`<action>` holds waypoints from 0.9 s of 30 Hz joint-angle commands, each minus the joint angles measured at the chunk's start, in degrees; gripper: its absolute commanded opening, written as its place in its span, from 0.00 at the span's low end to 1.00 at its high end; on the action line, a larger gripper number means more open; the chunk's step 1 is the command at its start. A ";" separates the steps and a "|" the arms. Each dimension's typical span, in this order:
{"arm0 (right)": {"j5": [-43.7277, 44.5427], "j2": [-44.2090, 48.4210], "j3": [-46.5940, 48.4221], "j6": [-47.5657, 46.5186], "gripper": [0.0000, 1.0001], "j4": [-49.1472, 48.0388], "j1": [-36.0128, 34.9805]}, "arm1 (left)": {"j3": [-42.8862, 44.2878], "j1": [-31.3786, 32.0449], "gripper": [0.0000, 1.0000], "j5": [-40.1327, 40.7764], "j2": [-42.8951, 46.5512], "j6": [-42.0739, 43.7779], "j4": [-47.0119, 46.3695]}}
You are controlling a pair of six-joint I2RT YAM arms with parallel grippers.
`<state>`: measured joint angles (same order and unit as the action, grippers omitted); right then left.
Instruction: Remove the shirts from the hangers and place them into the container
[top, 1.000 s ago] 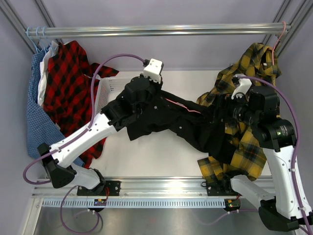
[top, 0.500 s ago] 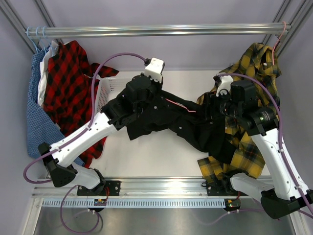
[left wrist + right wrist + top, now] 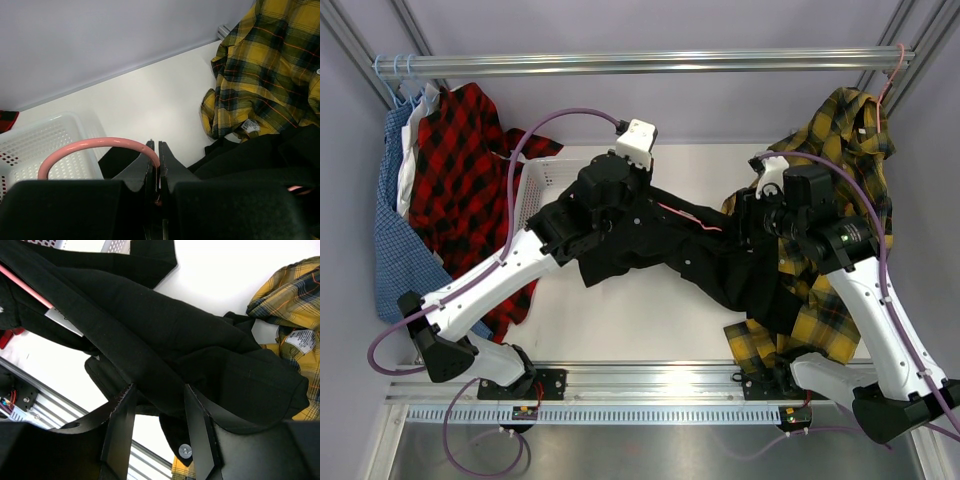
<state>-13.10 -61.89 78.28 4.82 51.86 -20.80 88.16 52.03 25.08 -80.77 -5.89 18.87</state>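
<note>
The black shirt (image 3: pixel 685 245) stretches across the table's middle, still on a pink hanger (image 3: pixel 692 216). My left gripper (image 3: pixel 156 148) is shut on that hanger's hook (image 3: pixel 95 144), just right of the white container (image 3: pixel 535 185). The right gripper (image 3: pixel 160 390) is at the shirt's right end (image 3: pixel 752 222), its jaws partly apart with a fold of black cloth (image 3: pixel 175 335) between the fingers. The yellow-and-black plaid shirt (image 3: pixel 850 130) hangs from a pink hanger (image 3: pixel 892 75) on the rail's right end and drapes down under my right arm.
A red-and-black plaid shirt (image 3: pixel 460 170) and a blue checked shirt (image 3: pixel 392 235) hang from light blue hangers (image 3: pixel 398 72) at the left end of the metal rail (image 3: pixel 650 63). An aluminium rail (image 3: pixel 650 378) runs along the near edge.
My right arm has swung left onto the black shirt's right end, and its jaws have narrowed around the cloth. The left arm and hanger have stayed still.
</note>
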 commanded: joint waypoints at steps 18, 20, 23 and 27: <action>3.43 -0.08 -4.01 -2.01 0.07 -3.43 -0.65 | -1.32 0.26 0.00 -4.43 7.73 0.70 -5.86; 5.36 0.10 -4.27 -1.83 0.02 -3.08 -0.56 | -2.54 0.18 0.00 -4.69 8.69 0.88 -6.91; 7.21 0.54 -4.19 -1.22 0.01 -2.20 -0.56 | -3.96 0.18 0.00 -3.99 9.84 0.88 -8.06; 8.62 2.91 -4.45 0.89 0.00 -0.79 -0.56 | -3.35 0.18 0.00 0.75 9.23 1.49 -5.70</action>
<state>-10.96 -61.47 74.70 5.26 47.81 -21.39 83.48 52.64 20.34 -74.50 -5.85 17.80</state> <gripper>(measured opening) 0.011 0.049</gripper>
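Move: The right hand's half-open fingers already straddle the near edge of the black shirt, which lies about 1 cm ahead and 2 cm below; the middle of the pink hanger bar is some 12 cm to the left and 2 cm ahead, and the yellow plaid shirt about 17 cm right and 5 cm ahead. From the left hand, which already holds the hanger's hook, that black shirt edge lies roughly 22 cm right, 7 cm back and 10 cm lower, while the container is some 19 cm left, 8 cm ahead and 35 cm below. Sinking only about 1 cm and easing as far forward, the right hand shuts its fingers from half open to fully closed on the near edge of the black shirt, pinching the cloth between the tips without turning the wrist. The left hand keeps its shut grip on the pink hanger's hook and, after hardly stirring at first, draws it back nearly 3 cm, rising about 1 cm and turning some 5 degrees clockwise. ##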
